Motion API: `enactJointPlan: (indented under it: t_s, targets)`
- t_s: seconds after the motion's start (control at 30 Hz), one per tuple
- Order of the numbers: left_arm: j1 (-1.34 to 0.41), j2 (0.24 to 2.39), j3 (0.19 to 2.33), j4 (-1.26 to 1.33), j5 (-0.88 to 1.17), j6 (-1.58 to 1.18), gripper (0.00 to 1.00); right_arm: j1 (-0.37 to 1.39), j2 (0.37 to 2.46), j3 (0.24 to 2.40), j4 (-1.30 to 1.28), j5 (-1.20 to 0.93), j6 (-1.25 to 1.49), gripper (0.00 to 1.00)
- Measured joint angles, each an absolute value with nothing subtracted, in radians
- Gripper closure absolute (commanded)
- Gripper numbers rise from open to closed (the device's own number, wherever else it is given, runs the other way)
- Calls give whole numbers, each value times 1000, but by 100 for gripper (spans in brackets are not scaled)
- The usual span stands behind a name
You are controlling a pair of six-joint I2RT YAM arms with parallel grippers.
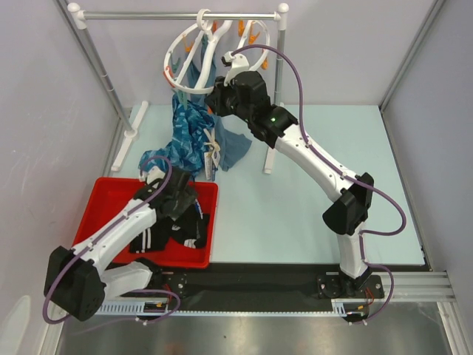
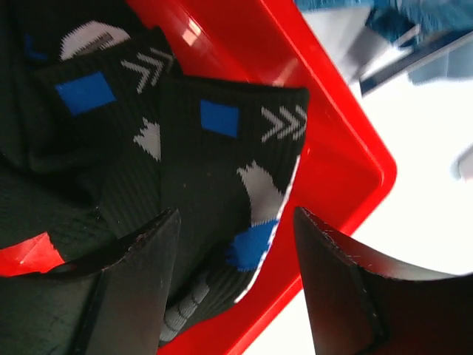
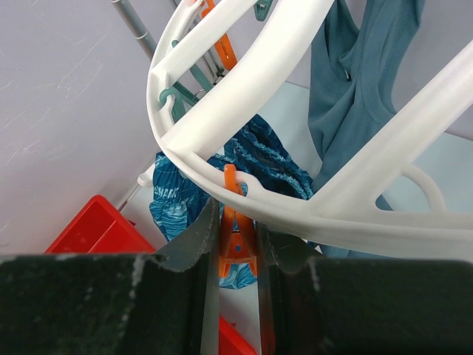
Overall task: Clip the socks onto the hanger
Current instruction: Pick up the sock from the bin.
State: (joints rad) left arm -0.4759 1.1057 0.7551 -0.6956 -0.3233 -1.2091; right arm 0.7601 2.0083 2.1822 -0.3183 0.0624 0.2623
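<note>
Several black socks (image 1: 171,234) with white marks lie in a red tray (image 1: 111,194). In the left wrist view the socks (image 2: 214,170) show blue squares and white chevrons near the cuffs. My left gripper (image 2: 236,214) hangs open just above a sock's edge by the tray rim (image 2: 332,140), with nothing between its fingers. The white round hanger (image 1: 214,46) hangs tilted from the rail at the back. Up there my right gripper (image 3: 238,222) is shut on an orange clip (image 3: 240,248) that hangs under the hanger's rim (image 3: 222,174). No sock is at that clip.
A grey metal rail stand (image 1: 177,15) spans the back. A blue patterned cloth (image 1: 181,137) and a teal garment (image 1: 230,144) hang below the hanger, close to the right arm. More orange clips (image 1: 247,33) sit round the ring. The tray is at the near left.
</note>
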Motion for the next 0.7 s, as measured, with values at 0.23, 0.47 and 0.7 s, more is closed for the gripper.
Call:
enactJointPlan:
  t_s: [0.23, 0.47, 0.7]
  targets:
    - [-477, 1198, 820, -702, -384, -1267, 37, 760, 2008, 2182, -316, 62, 266, 100]
    - [-477, 1286, 825, -685, -386, -1285, 45, 760, 2008, 2182, -316, 62, 269, 100]
    - [-478, 1278, 824, -650, -395, -1274, 82, 761, 2008, 2182, -316, 61, 269, 100]
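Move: The left hand hangs open low inside the red bin. The sock's cuff lies about 4 cm ahead, 3 cm to its left and 3 cm below, with the cuff's right edge almost straight ahead. At the same depth, the second sock lies level with the hand, some 9 cm left. The bin's right wall stands about 6 cm to the right. From the right hand, the cuff is roughly 16 cm back, 8 cm left and 30 cm below. Forward first and then down, the left hand eases about 3 cm out along the sock's right edge, dipping nearly 2 cm before coming up a hair, with a slight counter-clockwise turn of some 5 degrees. From the dip on, its fingers close from wide open to roughly a quarter open and pinch the side edge of the cuff near the chevrons. ##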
